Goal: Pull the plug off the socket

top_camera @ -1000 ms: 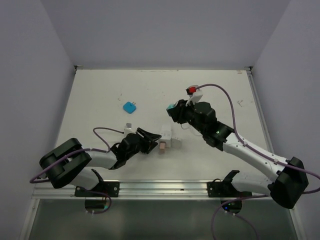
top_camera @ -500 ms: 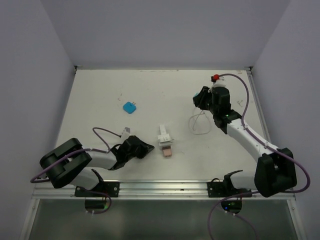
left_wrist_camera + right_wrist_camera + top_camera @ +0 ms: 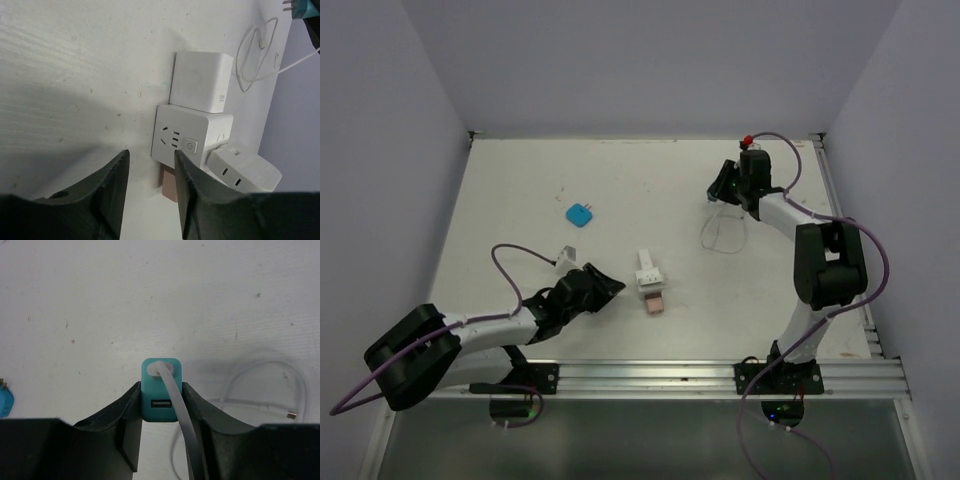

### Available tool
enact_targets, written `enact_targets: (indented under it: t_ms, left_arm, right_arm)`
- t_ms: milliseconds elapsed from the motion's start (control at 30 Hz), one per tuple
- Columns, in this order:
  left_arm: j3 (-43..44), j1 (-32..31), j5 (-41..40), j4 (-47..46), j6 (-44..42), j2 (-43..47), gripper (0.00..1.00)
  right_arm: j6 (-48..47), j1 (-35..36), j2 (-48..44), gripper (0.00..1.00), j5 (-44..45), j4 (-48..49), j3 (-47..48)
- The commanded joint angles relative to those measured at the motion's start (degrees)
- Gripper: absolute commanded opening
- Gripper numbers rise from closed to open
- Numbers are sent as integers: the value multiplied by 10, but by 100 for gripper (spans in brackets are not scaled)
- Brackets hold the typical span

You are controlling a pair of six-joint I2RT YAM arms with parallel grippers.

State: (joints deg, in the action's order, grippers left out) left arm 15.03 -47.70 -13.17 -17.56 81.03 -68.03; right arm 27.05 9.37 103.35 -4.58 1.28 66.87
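The white cube socket [image 3: 192,137] lies on the table with dark slots and a power button facing my left wrist camera; it also shows mid-table [image 3: 648,272]. A white block [image 3: 201,82] and a second white block [image 3: 245,167] sit against it, and a pink piece [image 3: 657,305] lies just in front. My left gripper [image 3: 603,284] [image 3: 150,157] is open just short of the socket, with nothing between its fingers. My right gripper [image 3: 722,188] [image 3: 161,386] is shut on the teal plug [image 3: 161,392], far back right, away from the socket. The plug's white cable [image 3: 270,390] trails in a loop [image 3: 718,236].
A blue plug [image 3: 580,214] lies at the back left of the table. The small white block [image 3: 567,257] by the left arm's cable is the arm's own wrist camera. The table's back edge and side walls border the white surface [image 3: 520,190].
The right arm carried the teal plug and cable from beside the socket to the back right. The left gripper let go of the socket and backed off slightly; the socket stays mid-table.
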Motion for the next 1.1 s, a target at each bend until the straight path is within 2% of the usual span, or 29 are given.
enact_targets:
  t_ms: [0, 33, 133, 333, 400, 567, 700, 867, 1000, 1067]
  left_arm:
    - [26, -2, -48, 56, -79, 36, 47]
    - [26, -1, -54, 59, -90, 43, 48]
    - [24, -1, -63, 61, -128, 73, 57]
    - [19, -1, -63, 62, -186, 100, 64]
    - [18, -1, -59, 62, -203, 106, 72]
    - [13, -1, -60, 71, -224, 129, 86]
    - [4, -1, -59, 72, -224, 142, 90]
    - [-1, -1, -52, 72, -225, 154, 91]
    - [-1, -1, -47, 72, -236, 158, 91]
    - [-1, -1, -45, 72, -244, 161, 91]
  right_arm:
    - [6, -1, 23, 38, -10, -11, 53]
    - [6, -2, 29, 46, -10, -29, 59]
    - [3, -3, 49, 62, 4, -67, 87]
    - [3, -11, 55, 78, 36, -135, 101]
    - [-6, -11, 34, 84, 44, -157, 98]
    - [-36, -11, -27, 92, 69, -213, 83]
    - [-47, -11, -80, 99, 92, -260, 65]
    - [-61, -11, -160, 99, 109, -304, 20]
    - [-103, -9, -231, 99, 49, -319, -5]
    - [-133, -1, -255, 99, -8, -331, -9]
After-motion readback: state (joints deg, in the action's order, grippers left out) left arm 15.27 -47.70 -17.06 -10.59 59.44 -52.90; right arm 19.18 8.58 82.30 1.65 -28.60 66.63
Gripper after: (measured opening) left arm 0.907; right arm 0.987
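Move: The right hand grips the teal plug some 9 cm above bare table; the landing spot lies about 3 cm ahead and 1 cm to its right, with the plug's cable loop about 6 cm back, 3 cm right and 10 cm down. From the left hand the socket is roughly 9 cm right, 3 cm ahead, 3 cm lower. At much that height, the white plug stands 8 cm ahead and 8 cm right, the pink plug 4 cm back and 10 cm right. Opening wide, the right fingers let go of the teal plug as the hand eases slightly forward, sinks 3 cm and tips downward; then it draws back about 11 cm, climbing some 9 cm and veering right. Beside the socket the left hand, empty, rises 4 cm and drifts 2 cm left, its fingers spreading and tipping up some 15 degrees. ##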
